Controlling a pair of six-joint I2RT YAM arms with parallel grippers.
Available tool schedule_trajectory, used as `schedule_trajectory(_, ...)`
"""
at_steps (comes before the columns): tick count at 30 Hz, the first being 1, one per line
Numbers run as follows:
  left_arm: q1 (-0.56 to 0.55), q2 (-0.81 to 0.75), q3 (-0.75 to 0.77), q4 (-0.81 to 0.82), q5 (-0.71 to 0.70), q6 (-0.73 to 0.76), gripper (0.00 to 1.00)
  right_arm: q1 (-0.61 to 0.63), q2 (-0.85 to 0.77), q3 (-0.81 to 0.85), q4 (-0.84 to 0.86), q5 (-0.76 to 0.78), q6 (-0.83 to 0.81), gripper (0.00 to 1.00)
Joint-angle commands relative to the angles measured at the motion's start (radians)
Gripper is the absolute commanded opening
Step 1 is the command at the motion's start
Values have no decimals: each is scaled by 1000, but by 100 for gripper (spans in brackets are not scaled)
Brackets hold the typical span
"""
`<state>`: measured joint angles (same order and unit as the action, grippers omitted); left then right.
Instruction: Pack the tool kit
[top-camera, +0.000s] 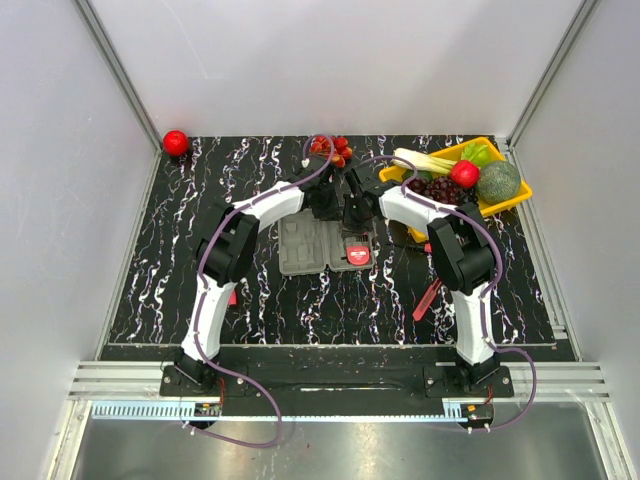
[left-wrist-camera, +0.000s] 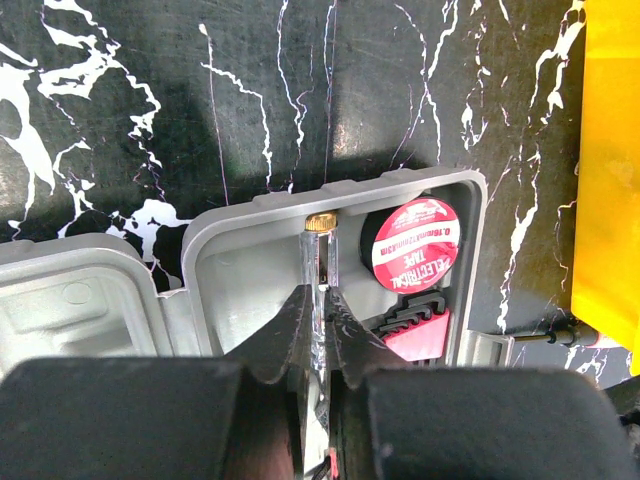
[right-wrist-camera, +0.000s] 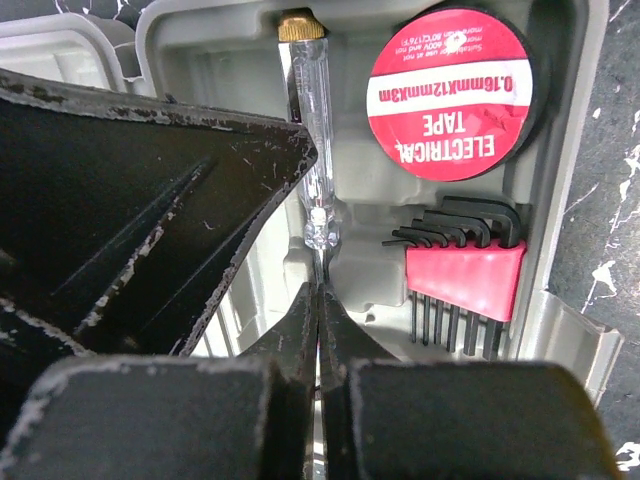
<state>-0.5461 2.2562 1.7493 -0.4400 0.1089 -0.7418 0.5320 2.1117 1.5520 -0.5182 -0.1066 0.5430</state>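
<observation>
The grey tool kit case (top-camera: 300, 250) lies open in the middle of the table. Its right half holds a red-labelled tape roll (left-wrist-camera: 415, 243) (right-wrist-camera: 448, 95) and a red holder of hex keys (right-wrist-camera: 465, 275) (left-wrist-camera: 415, 325). A clear-handled screwdriver (left-wrist-camera: 318, 255) (right-wrist-camera: 312, 150) with a brass cap lies along a slot beside the tape. My left gripper (left-wrist-camera: 322, 292) (top-camera: 327, 212) is shut on its clear handle. My right gripper (right-wrist-camera: 318, 292) (top-camera: 352, 228) is shut on its thin metal shaft, and my left gripper (right-wrist-camera: 130, 200) fills the left of the right wrist view.
A yellow tray (top-camera: 515, 200) (left-wrist-camera: 610, 150) of fruit and vegetables stands at the back right, close to the case. A red-handled tool (top-camera: 428, 298) lies near the right arm, a red item (top-camera: 232, 297) by the left arm. A red ball (top-camera: 176, 142) and tomatoes (top-camera: 332, 150) sit at the back.
</observation>
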Motion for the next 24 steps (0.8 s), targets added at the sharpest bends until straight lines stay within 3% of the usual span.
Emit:
schedule_trajectory(1,2,8,-37,-34,-44,30,9,16,53,-24,-65,79,9,0)
schedule_trajectory(7,2,-111,4,-32,-54,64,25,16,-57,51,-72,91,49,0)
schedule_trajectory(10,3,-187,33,-34,-66,87,32,16,-143,48,-34,96,67,5)
schedule_trajectory(13,17,-306,33,-22,-103,96,47,14,-260,-13,59,125,90,11)
schedule_trajectory(17,26,-490,-28,18,-196,145,71,16,-381,-58,60,177,106,19)
schedule_trajectory(19,32,-573,-60,20,-219,179,79,14,-435,-79,47,189,115,27)
schedule_trajectory(21,51,-627,-68,-12,-219,209,94,14,-481,-96,20,223,126,39)
schedule_trajectory(22,63,-653,-77,-29,-213,225,99,13,-504,-108,3,240,132,52)
schedule_trajectory(24,84,-708,-112,-54,-207,248,99,14,-565,-138,-35,295,138,73)
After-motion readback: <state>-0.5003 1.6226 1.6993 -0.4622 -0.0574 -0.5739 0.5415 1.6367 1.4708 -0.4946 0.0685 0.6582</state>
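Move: The tester screwdriver lies in the right half of the open tool case, right at both hands' fingers. Its middle is about 3 cm back from my left hand, which is on the handle, and 1 cm ahead of my right hand, which is at the shaft. From my right hand, the hex keys sit 1 cm ahead and 4 cm right, the electrical tape 5 cm ahead and 3 cm right, and the tape measure 4 cm back and 4 cm right. I let go of the tester with my left hand, opening its fingers fully, and draw that hand straight up nearly 30 cm, drifting left, while its fingers tip some 35 degrees outward towards forward. My right hand lifts off the shaft too, up about 19 cm and slightly right, opening halfway only as it rises, and its fingers also tip outward. ##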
